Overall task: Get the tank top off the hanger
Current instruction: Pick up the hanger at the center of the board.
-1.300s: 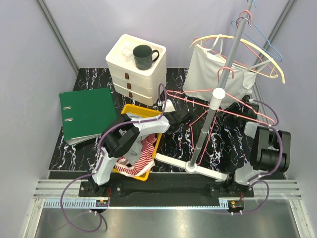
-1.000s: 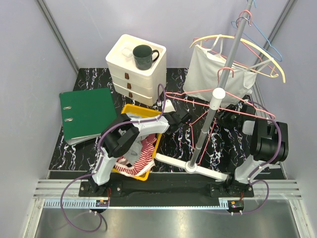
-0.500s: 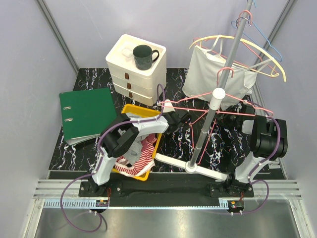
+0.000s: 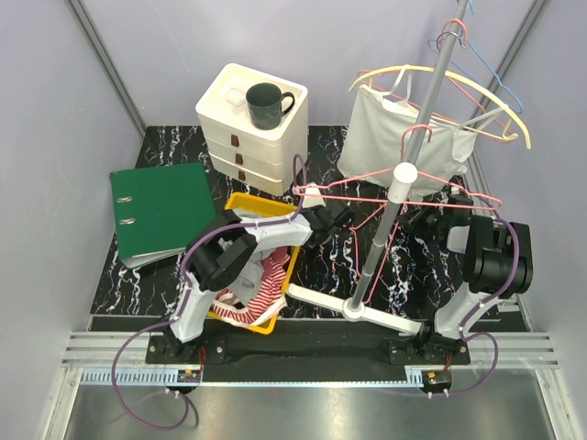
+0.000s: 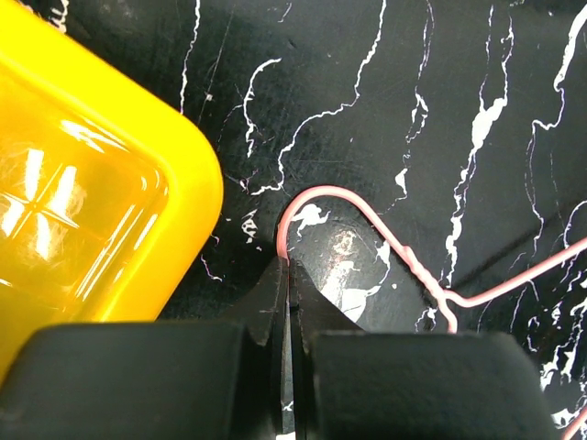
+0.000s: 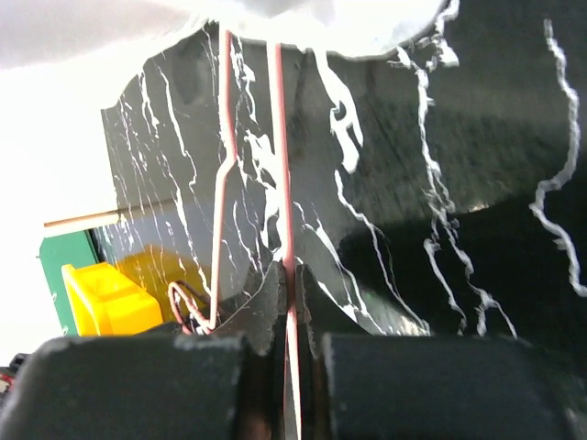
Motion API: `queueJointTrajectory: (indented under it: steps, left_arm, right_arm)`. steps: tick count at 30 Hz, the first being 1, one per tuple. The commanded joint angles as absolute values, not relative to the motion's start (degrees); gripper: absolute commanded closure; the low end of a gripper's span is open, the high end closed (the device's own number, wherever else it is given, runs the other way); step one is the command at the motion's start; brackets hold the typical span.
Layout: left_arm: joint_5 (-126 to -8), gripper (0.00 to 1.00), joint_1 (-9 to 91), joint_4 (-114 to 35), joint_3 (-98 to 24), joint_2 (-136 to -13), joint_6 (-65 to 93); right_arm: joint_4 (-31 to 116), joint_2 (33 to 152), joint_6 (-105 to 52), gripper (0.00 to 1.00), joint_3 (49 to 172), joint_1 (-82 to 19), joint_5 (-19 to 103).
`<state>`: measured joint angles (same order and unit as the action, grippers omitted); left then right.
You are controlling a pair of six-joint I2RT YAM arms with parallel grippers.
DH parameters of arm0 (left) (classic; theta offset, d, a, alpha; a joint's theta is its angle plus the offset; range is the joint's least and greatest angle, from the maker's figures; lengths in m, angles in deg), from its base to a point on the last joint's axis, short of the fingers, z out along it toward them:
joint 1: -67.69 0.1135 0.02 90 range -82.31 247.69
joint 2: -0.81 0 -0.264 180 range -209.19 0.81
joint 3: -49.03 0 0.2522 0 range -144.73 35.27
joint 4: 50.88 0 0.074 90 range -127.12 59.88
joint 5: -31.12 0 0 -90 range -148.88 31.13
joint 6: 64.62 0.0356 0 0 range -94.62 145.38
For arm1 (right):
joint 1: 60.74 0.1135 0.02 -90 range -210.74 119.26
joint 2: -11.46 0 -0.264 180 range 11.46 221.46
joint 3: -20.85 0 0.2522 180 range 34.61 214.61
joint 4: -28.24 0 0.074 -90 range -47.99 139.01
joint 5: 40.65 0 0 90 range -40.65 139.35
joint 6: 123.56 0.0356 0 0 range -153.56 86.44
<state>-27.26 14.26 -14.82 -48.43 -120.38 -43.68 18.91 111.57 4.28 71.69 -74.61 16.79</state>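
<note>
A white tank top [image 4: 394,137] hangs by its straps on a yellow hanger [image 4: 477,92] high on the rack. Below it, a bare pink wire hanger [image 4: 353,199] is held roughly level between both arms. My left gripper [image 4: 316,206] is shut on the hanger's curved left end [image 5: 286,240]. On the other side, my right gripper [image 4: 438,213] is shut on the hanger's wire [image 6: 278,137], with white cloth [image 6: 275,18] just above it. A red-and-white striped garment [image 4: 266,284] lies in the yellow bin [image 4: 246,202].
The rack's grey pole [image 4: 381,243] leans up through the pink hanger, its white foot [image 4: 367,313] near the arm bases. More hangers [image 4: 477,55] hang at its top. White drawers [image 4: 248,128] carrying a dark mug [image 4: 266,104] stand at the back, a green binder [image 4: 160,211] at left.
The right gripper moved down to the pink hanger's right side and closed on its wire. The hanger turned a little. The left gripper stayed shut on the left end.
</note>
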Motion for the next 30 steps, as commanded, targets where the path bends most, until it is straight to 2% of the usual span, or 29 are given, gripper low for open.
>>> queueJointTrajectory:
  steps: [1,6,7,8,11,12,16,20,24,27,30]
  left_arm:
    - [-32.9,1.00,14.0,-15.5,-46.5,-119.4,-38.5]
    - [-38.8,1.00,14.2,-22.9,-43.8,-115.7,-33.1]
    - [-39.8,0.97,14.1,-25.8,-42.4,-115.0,-31.5]
    - [-40.7,0.88,14.0,-27.2,-41.6,-113.7,-30.7]
    - [-44.0,0.74,14.1,-31.2,-39.7,-111.4,-28.1]
    - [-45.8,0.66,14.1,-32.2,-39.1,-110.6,-27.5]
    - [-50.3,0.52,14.1,-38.4,-35.4,-107.7,-25.0]
    - [-54.5,0.51,14.3,-40.8,-34.3,-106.5,-24.5]
    - [-66.2,0.50,14.9,-45.8,-33.7,-106.8,-23.1]
    - [-72.0,0.44,14.9,-53.3,-31.5,-105.8,-21.9]
    - [-76.4,0.44,14.9,-54.2,-32.1,-106.5,-21.0]
  right_arm:
    - [12.7,104.3,6.9,1.00,67.4,-74.4,16.8]
    - [14.6,93.8,6.7,1.00,61.4,-74.4,21.1]
    - [15.5,89.6,6.5,1.00,60.6,-74.4,22.1]
    - [16.4,87.7,6.3,1.00,60.0,-74.4,22.9]
    - [22.7,80.6,5.6,1.00,57.9,-74.5,26.2]
    - [25.9,78.9,5.2,1.00,56.6,-74.5,28.5]
    - [30.7,66.4,2.0,1.00,53.2,-74.5,32.2]
    - [36.4,56.2,0.4,1.00,52.5,-74.5,35.1]
    - [41.7,45.5,-0.4,1.00,52.7,-74.5,36.5]
    - [46.5,40.0,-0.5,1.00,53.2,-74.5,36.7]
    - [48.8,37.3,0.9,1.00,53.2,-74.5,35.6]
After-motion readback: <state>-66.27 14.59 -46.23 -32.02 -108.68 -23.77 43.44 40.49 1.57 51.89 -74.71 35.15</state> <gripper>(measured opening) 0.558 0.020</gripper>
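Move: The hanger lies on the board between my hands. Its hook is at my closed left fingertips, its middle about 8 cm right of that hand and 2 cm back. From my right hand, which already pinches the bottom bar, the middle is about 7 cm left and 5 cm back. The yellow box is some 21 cm left and 9 cm back of my left hand; the rack pole's foot is roughly 13 cm left and 25 cm back of my right. Keeping my pinch on the hanger's bottom bar, I lift my right hand about 14 cm off the board and draw it back some 11 cm, fingers tilting up and turning a little clockwise. Meanwhile my left fingers open about halfway and release the hook; that hand moves right and back, then climbs as well, swinging some 40 degrees clockwise and rolling its left side down. ##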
